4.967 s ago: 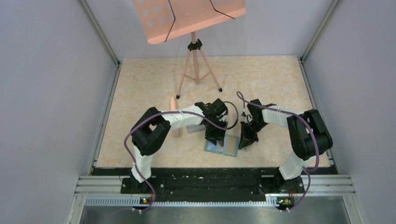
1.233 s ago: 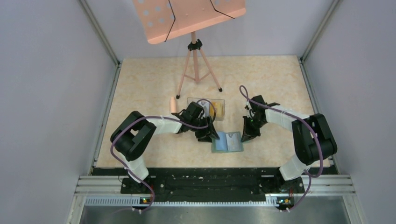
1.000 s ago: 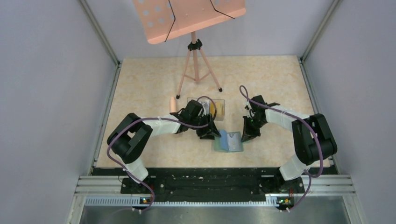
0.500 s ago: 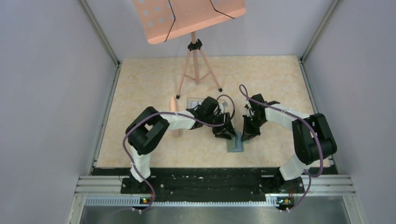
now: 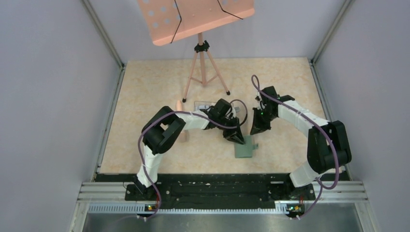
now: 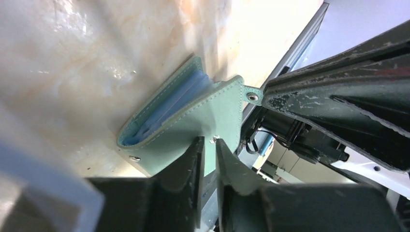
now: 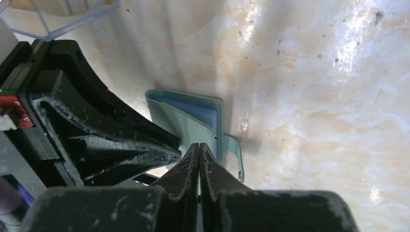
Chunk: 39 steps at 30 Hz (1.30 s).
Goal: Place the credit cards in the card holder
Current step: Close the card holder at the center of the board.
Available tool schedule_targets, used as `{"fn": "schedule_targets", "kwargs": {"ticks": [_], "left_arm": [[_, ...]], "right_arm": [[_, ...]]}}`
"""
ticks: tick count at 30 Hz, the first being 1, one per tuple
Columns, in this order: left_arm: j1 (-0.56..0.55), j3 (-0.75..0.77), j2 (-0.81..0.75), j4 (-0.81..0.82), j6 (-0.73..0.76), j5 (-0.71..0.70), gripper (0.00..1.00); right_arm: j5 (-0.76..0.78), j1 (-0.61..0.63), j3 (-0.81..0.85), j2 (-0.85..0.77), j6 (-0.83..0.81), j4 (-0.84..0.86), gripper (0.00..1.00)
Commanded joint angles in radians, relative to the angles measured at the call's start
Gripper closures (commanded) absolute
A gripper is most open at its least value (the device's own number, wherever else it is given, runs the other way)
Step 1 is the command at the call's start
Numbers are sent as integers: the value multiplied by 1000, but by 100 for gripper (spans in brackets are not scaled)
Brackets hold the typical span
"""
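Observation:
The sage-green card holder (image 5: 244, 148) lies folded shut on the table, its snap tab sticking out to the right. In the left wrist view the card holder (image 6: 193, 113) shows pale blue sleeves at its open edge. My left gripper (image 5: 237, 137) is shut and empty, and its tips (image 6: 209, 143) rest on the green cover. My right gripper (image 5: 255, 128) is shut and empty, just behind the holder's right edge. Its tips (image 7: 199, 146) hover over the cover (image 7: 186, 126). No credit card shows clearly.
A clear plastic box (image 5: 203, 105) stands behind my left arm, mostly hidden. Its corner (image 7: 63, 21) shows something tan inside. A pink music stand on a tripod (image 5: 203, 63) is at the back. A pink peg (image 5: 179, 106) stands left of the box.
The card holder lay open flat. My left gripper swept right and folded it shut. My right gripper has drawn back a little from the holder.

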Motion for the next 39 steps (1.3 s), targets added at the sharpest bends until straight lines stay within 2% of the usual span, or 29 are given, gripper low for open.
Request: {"fn": "schedule_targets", "kwargs": {"ticks": [1, 3, 4, 12, 22, 25, 33, 39], "left_arm": [[5, 65, 35, -83, 44, 24, 90], [4, 102, 57, -152, 72, 16, 99], [5, 119, 68, -183, 87, 11, 100], [9, 212, 100, -336, 147, -16, 100], [5, 274, 48, -524, 262, -95, 100], [4, 272, 65, -544, 272, -78, 100], [-9, 329, 124, -613, 292, -88, 100], [-12, 342, 145, -640, 298, -104, 100]], "right_arm": [[-53, -10, 47, 24, -43, 17, 100], [-71, -9, 44, 50, -45, 29, 100], [-72, -9, 41, 60, -47, 34, 100], [-8, -10, 21, 118, -70, 31, 100], [39, -20, 15, 180, -84, 32, 100], [47, -25, 22, 153, -86, 24, 100], [193, -50, -8, 66, -61, -43, 100], [168, -49, -31, 85, -51, -70, 100]]}}
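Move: The left hand is just above the folded card holder, whose middle is about 1 cm back, 1 cm right and 3 cm below; the clear card tray is some 19 cm ahead and 16 cm left. The right hand goes for the holder's strap, roughly 3 cm back, 3 cm right and 5 cm below. From the right hand the holder's middle is 4 cm back, 4 cm left and 5 cm down. Right sinks 4 cm, then swings right beyond the strap; left shuts its fingers, easing left over the cover. ##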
